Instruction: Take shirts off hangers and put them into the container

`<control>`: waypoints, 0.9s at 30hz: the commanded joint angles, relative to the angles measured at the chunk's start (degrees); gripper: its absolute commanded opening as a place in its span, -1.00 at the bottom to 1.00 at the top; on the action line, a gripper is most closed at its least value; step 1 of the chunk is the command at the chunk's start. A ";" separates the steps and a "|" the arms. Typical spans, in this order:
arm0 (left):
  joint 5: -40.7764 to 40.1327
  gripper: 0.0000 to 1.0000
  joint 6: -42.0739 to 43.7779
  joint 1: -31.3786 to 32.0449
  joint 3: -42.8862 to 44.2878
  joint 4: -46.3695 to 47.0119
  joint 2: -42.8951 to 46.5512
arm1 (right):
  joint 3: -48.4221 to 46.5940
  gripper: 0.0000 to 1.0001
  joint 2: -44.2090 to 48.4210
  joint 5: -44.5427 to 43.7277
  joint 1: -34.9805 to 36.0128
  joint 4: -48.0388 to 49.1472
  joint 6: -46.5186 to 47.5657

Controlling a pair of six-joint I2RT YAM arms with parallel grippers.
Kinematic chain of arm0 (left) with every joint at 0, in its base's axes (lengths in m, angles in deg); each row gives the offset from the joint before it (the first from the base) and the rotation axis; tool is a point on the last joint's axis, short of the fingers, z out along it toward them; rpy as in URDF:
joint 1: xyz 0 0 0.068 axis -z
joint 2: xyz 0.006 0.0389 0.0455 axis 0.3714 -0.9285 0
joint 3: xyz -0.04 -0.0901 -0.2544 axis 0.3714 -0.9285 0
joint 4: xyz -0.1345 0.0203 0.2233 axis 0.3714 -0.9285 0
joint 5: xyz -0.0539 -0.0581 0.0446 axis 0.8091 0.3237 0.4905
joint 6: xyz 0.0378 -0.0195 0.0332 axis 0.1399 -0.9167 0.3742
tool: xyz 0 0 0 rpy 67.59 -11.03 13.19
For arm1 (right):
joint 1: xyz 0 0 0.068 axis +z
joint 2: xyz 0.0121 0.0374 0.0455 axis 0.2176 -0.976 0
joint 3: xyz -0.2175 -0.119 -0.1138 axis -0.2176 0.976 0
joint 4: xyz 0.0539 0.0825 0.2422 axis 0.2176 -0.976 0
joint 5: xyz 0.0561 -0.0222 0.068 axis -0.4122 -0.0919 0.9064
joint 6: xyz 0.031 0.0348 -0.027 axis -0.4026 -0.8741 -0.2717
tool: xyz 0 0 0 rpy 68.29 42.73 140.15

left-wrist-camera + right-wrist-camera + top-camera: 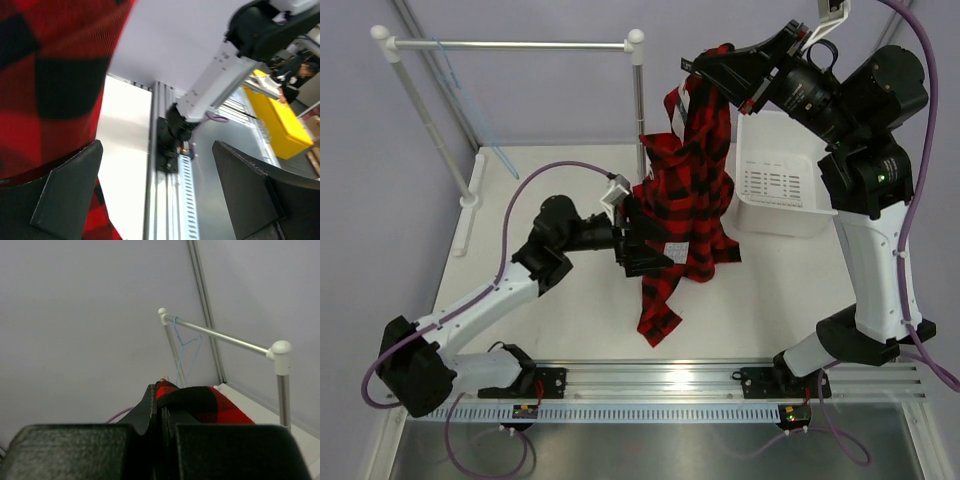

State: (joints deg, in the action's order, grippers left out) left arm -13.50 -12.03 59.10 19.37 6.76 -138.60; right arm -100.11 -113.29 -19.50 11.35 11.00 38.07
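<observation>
The red-and-black checked shirt point(692, 190) hangs from my right gripper point(702, 72), which is raised high left of the container and shut on the shirt's top fold point(210, 407). The shirt's lower end hangs above the table. My left gripper point(642, 240) is wide open at the shirt's left side. In the left wrist view the cloth point(50, 75) lies against the left finger point(65, 195), and nothing sits between the fingers. The thin light-blue hanger point(185, 347) hangs bare on the rack rail and shows faintly in the top view point(480, 120). The white container point(780, 180) stands at the back right.
The white-and-silver clothes rack point(510, 45) spans the back left, and its right post point(637, 90) stands just behind the shirt. The aluminium base rail point(670, 380) runs along the near edge. The right arm's base point(172, 135) shows in the left wrist view.
</observation>
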 commanded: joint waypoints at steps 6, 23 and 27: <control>-30.60 0.97 17.80 7.87 6.17 -6.14 -2.87 | -9.71 -1.00 -1.08 -1.98 3.41 -3.47 -1.14; -74.98 0.97 36.70 24.75 -3.35 -7.47 9.99 | -4.99 -1.00 1.02 -0.14 3.68 -1.66 -4.12; -72.00 0.97 37.59 25.98 -2.28 -5.46 6.46 | -7.08 -1.00 0.76 0.48 3.94 -2.35 -4.74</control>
State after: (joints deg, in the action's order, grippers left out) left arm -84.54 22.40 84.04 14.52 -3.17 -131.60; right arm -104.66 -113.47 -20.44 14.41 5.32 35.38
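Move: The shirt hangs from the right hand. Its middle is about 10 cm ahead of the open left hand and 6 cm to its right, at about its height. From the left hand, the rack's right post stands some 28 cm ahead and 2 cm left at a similar height; the container is about 34 cm ahead, 30 cm right and 25 cm lower. From the right hand, the container lies roughly 22 cm ahead, 26 cm right and 55 cm down. Still pinching the shirt's upper end, the right hand draws back and up some 4 cm, then eases down again. The left hand, fingers wide open, dips right and forward, loops back left and up, then pushes forward and down at the shirt's near edge, about 5 cm farther forward overall. Its fingers swing some 45 degrees counter-clockwise, from pointing right to forward-right; whether they touch the cloth can't be seen. ##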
